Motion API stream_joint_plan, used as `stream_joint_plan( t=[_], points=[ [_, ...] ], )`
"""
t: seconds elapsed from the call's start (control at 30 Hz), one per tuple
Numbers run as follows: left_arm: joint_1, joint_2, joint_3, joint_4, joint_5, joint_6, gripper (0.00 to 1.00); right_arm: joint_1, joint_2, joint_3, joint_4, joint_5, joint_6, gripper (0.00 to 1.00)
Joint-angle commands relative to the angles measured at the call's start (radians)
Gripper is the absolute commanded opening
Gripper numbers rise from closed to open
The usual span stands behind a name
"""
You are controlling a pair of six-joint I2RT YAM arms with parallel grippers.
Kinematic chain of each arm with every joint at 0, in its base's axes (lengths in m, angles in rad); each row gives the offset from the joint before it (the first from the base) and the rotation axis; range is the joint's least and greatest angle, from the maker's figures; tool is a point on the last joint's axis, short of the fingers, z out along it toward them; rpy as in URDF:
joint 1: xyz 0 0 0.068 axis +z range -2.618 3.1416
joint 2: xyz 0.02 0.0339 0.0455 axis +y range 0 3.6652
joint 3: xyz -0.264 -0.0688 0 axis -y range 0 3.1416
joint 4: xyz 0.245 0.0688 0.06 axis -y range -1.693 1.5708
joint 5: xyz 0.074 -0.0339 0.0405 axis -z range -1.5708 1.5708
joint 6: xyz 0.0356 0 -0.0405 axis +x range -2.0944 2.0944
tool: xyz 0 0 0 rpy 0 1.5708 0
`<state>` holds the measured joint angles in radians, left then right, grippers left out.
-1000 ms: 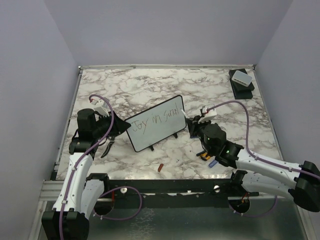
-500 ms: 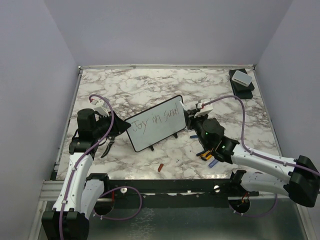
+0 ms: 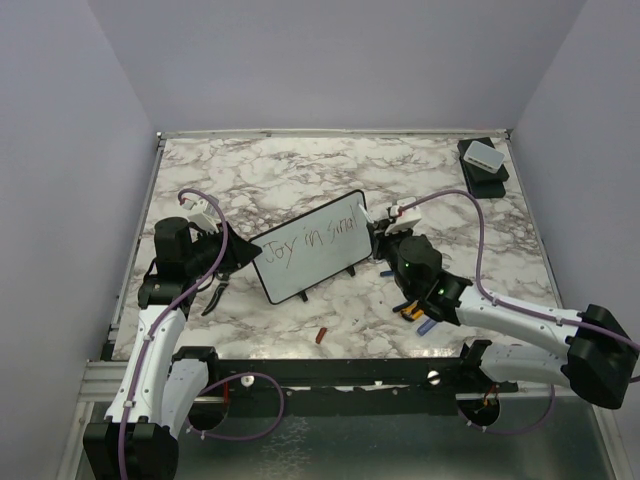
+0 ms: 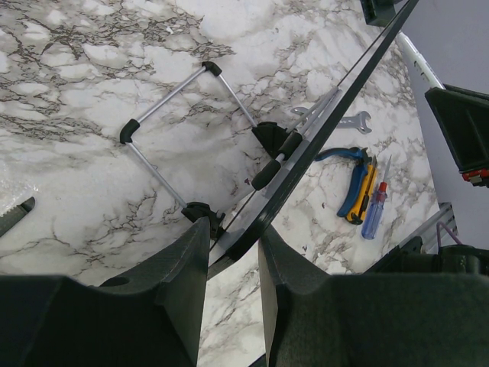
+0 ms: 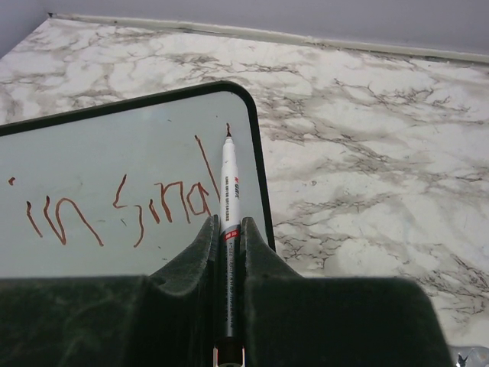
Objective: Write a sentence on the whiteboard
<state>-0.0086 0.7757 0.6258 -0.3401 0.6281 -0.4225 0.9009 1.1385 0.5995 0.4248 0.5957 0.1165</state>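
The whiteboard stands tilted on two black feet at mid table. Red-brown handwriting on it reads "Joy in smal" in one line. The right wrist view shows "in smal". My left gripper is part open around the whiteboard's left edge, and its fingers straddle the black frame in the left wrist view. My right gripper is shut on a white marker. The marker's tip sits at the board's upper right, beside a long last stroke near the frame.
Blue-and-yellow pliers, a blue screwdriver and a wrench lie right of the board. A red cap lies near the front edge. A black box with a white block sits at the back right. The board's wire stand rests behind it.
My right gripper has moved a little forward with the marker, at the board's right edge. The left arm and the board have not moved.
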Motion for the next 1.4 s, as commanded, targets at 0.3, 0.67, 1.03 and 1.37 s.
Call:
stream_joint_plan(
  t=[0.3,0.67,1.03,1.37],
  points=[
    [-0.002,-0.013,-0.009,-0.006,0.003,0.003,0.33,-0.007,-0.072,-0.105,-0.161,-0.048,0.180,0.01],
    [-0.004,-0.016,-0.009,-0.005,0.003,0.004,0.33,-0.007,-0.088,-0.114,-0.186,-0.043,0.189,0.01],
    [-0.005,-0.018,-0.010,-0.006,0.001,0.003,0.33,-0.007,-0.031,-0.063,-0.134,-0.030,0.119,0.01],
    [-0.005,-0.018,-0.009,-0.006,0.002,0.003,0.33,-0.007,-0.015,-0.020,-0.086,-0.021,0.042,0.01]
  ],
)
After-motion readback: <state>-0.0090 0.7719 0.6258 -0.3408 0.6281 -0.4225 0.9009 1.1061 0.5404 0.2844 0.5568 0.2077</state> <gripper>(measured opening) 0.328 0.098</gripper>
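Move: The right hand holds the marker with its tip on the whiteboard, high up near the top right corner. The spot for the foot of the new stroke lies about 4 cm ahead of the hand, 1 cm left and 8 cm lower, with the written "l" about 5 cm ahead, 5 cm left and 3 cm down. The whiteboard's middle is some 14 cm left, 3 cm back and 7 cm down. From the left hand, that spot is roughly 25 cm right, 8 cm ahead and 6 cm lower. The right arm, its closed fingers keeping the marker, draws down the whiteboard's face just right of the "l", sinking about 6.5 cm while coming back some 3 cm and slightly right, the marker tipping some 10 degrees further down. It pauses near the foot of the stroke, then rises about 2 cm and eases forward and a little left, the tip off the ink, while the left hand stays still at the board's left edge. ##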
